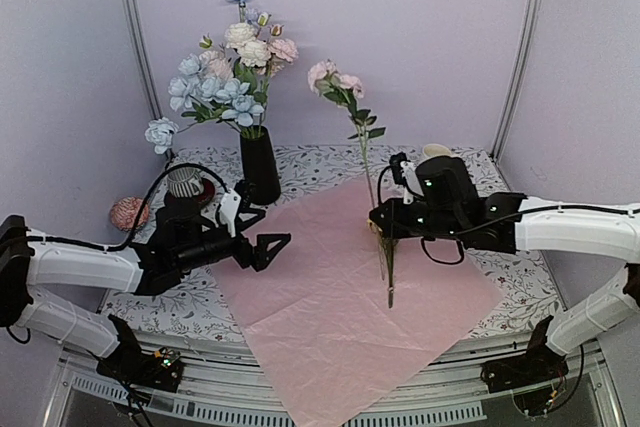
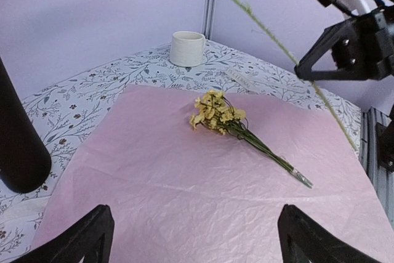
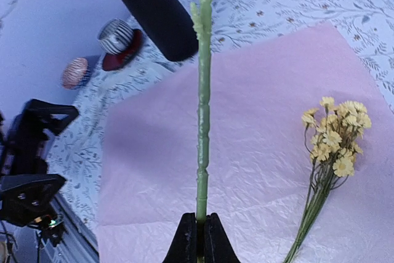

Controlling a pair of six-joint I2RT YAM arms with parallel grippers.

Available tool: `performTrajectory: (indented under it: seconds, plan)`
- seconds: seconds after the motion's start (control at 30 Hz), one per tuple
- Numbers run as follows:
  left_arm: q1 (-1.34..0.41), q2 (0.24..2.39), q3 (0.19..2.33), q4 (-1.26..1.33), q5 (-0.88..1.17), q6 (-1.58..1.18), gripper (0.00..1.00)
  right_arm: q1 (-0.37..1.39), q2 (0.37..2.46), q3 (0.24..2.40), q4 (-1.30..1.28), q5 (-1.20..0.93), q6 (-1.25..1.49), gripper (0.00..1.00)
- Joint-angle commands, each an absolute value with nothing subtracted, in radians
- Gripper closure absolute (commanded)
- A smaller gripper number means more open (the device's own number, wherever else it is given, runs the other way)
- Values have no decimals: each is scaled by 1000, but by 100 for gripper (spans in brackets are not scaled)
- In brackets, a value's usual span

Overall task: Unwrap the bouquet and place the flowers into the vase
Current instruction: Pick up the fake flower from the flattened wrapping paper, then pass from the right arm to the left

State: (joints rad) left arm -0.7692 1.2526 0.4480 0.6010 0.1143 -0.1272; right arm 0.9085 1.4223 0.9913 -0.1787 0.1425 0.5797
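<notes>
The black vase (image 1: 260, 162) stands at the back left with several flowers (image 1: 232, 67) in it. It also shows in the wrist views (image 2: 18, 146) (image 3: 157, 13). My right gripper (image 1: 378, 217) (image 3: 201, 238) is shut on the green stem (image 3: 202, 90) of a pink rose (image 1: 335, 79), which it holds upright over the pink wrapping paper (image 1: 330, 327). The paper lies spread flat. A small yellow flower cluster (image 2: 215, 114) (image 3: 335, 140) lies on it. My left gripper (image 1: 262, 237) (image 2: 196, 226) hovers well above the paper's left part, open and holding nothing.
A white mug (image 1: 435, 152) (image 2: 187, 47) sits at the back right behind my right arm. A striped cup (image 1: 184, 182) (image 3: 116, 36) on a red coaster and a pink ball (image 1: 128, 213) stand left of the vase. A pale strip (image 2: 243, 80) lies beyond the paper.
</notes>
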Motion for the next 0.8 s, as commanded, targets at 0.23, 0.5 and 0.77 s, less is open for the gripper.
performTrajectory:
  seconds: [0.23,0.5,0.77]
  plan:
    - [-806,1204,434,682,147,-84,5,905,1137,724,364,112,329,97]
    - [-805,1200,442,749,124,-80,2,906,1267,699,608,-73,103,97]
    - [-774,1274,502,845,153,-146,2,908,1428,621,940,-255,-32,97]
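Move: The right hand already holds the pink rose by its stem. The open left fingers are about 21 cm to its left, some 2 cm nearer the bases and level with it; the black vase stands roughly 25 cm ahead and 28 cm left, its middle about 6 cm lower. The yellow flowers lie about 5 cm ahead, 4 cm right and 18 cm below. From the left hand, the held stem is some 21 cm right, 2 cm ahead and level. Upward first, the right hand lifts the rose by about 9 cm, then sinks a little while drawing slightly back and swinging left towards the left gripper. Its wrist tips up and turns counter-clockwise by some 45 degrees, so the shut fingers come round to point left and nearly level, keeping their pinch on the stem. The left hand, still wide open, rises about 5 cm. ##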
